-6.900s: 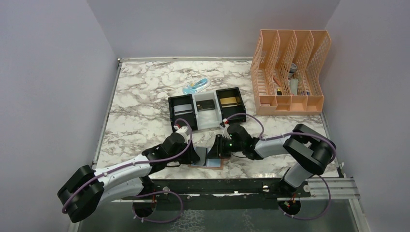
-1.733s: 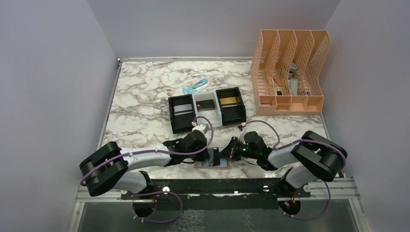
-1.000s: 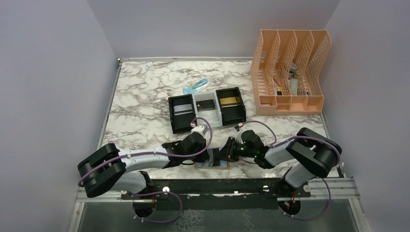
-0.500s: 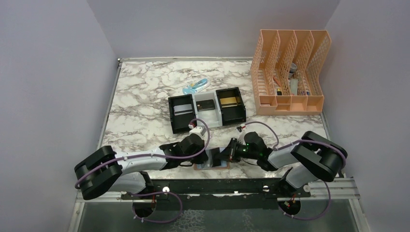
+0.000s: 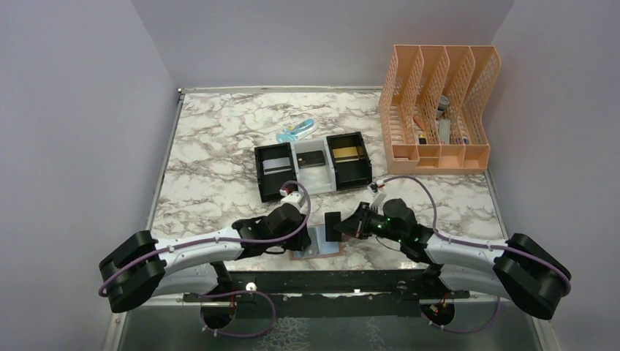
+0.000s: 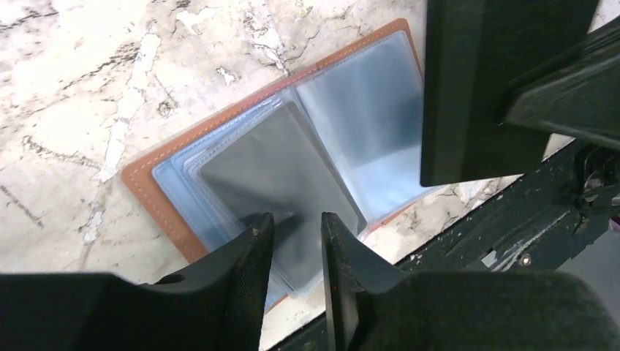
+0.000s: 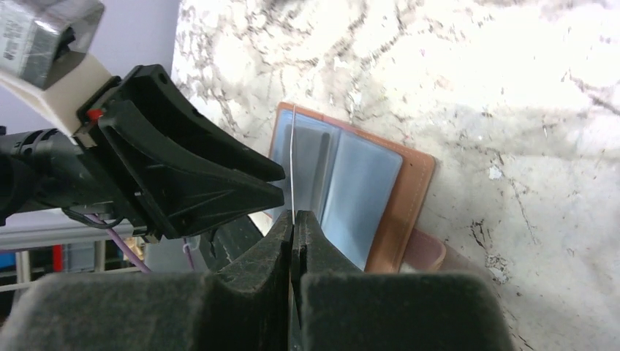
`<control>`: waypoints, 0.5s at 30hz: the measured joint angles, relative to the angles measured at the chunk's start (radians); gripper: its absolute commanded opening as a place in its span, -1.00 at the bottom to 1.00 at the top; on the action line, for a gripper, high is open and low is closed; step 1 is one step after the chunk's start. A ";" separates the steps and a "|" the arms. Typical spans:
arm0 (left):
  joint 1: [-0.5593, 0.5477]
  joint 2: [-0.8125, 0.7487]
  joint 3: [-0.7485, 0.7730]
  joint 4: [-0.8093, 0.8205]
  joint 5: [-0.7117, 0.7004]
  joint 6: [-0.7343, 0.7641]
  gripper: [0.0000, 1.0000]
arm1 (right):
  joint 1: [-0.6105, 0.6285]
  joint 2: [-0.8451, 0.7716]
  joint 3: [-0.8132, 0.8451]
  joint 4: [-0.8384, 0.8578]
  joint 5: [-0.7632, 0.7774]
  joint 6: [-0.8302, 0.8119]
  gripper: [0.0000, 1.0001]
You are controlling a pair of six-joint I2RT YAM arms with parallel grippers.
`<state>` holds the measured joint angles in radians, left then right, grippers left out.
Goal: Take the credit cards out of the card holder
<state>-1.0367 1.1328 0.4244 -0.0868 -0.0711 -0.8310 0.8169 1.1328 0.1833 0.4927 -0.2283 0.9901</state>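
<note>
The tan card holder [image 5: 322, 248] lies open near the table's front edge, its pale blue pockets up; it also shows in the left wrist view [image 6: 146, 186] and the right wrist view [image 7: 409, 197]. My left gripper [image 6: 296, 223] has its jaws slightly apart, tips resting on a dark grey card [image 6: 278, 175] still in a pocket. My right gripper [image 7: 293, 216] is shut on a dark credit card [image 5: 333, 221], held nearly flat just above the holder's right side. In the right wrist view this card shows edge-on [image 7: 292, 161]; in the left wrist view it is a dark slab [image 6: 482, 88].
A black-and-white three-compartment tray [image 5: 296, 174] behind the holder contains a silvery card [image 5: 276, 164], a dark card [image 5: 313, 157] and a gold card [image 5: 346, 151]. A blue object [image 5: 296, 131] lies behind it. A peach file rack [image 5: 439, 110] stands at the back right.
My right gripper has drawn back to the right and lifted, with the dark card now out of the holder. My left gripper has shifted slightly left and stays on the holder.
</note>
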 measured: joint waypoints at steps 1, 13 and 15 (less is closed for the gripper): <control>0.000 -0.015 0.000 -0.015 -0.004 0.005 -0.15 | 0.000 -0.027 0.000 -0.010 0.004 -0.020 -0.98; 0.003 -0.085 0.239 -0.310 -0.141 0.109 0.98 | 0.000 -0.217 -0.039 0.018 -0.014 -0.257 -0.98; 0.011 -0.084 0.286 -0.365 -0.167 0.127 0.99 | 0.000 -0.221 -0.039 0.039 -0.031 -0.294 -0.98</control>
<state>-1.0256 1.0485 0.7109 -0.4522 -0.2379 -0.7040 0.8169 0.9119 0.1440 0.5316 -0.2592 0.6964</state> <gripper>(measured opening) 0.964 0.015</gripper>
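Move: The black card is already in my right fingers, its middle about 2 cm to the left of that hand and 1 cm below it. From my left hand, the card lies some 7 cm right, 2 cm ahead and a little above. The open card holder lies about 3 cm right, 1 cm back and 3 cm below my left hand; from my right hand it is roughly 7 cm left, 4 cm back and 6 cm down. The black-and-white tray sits about 19 cm ahead and 2 cm right of my left hand. I lift my left hand off the card holder, rising about 8 cm and, after the start, also drifting forward 3 cm, while its partly parted fingers spread almost fully and tip up slightly. My right hand keeps its pinch on the black card and raises it about 5 cm nearly straight up, tilting its fingers up some 20 degrees towards level. ##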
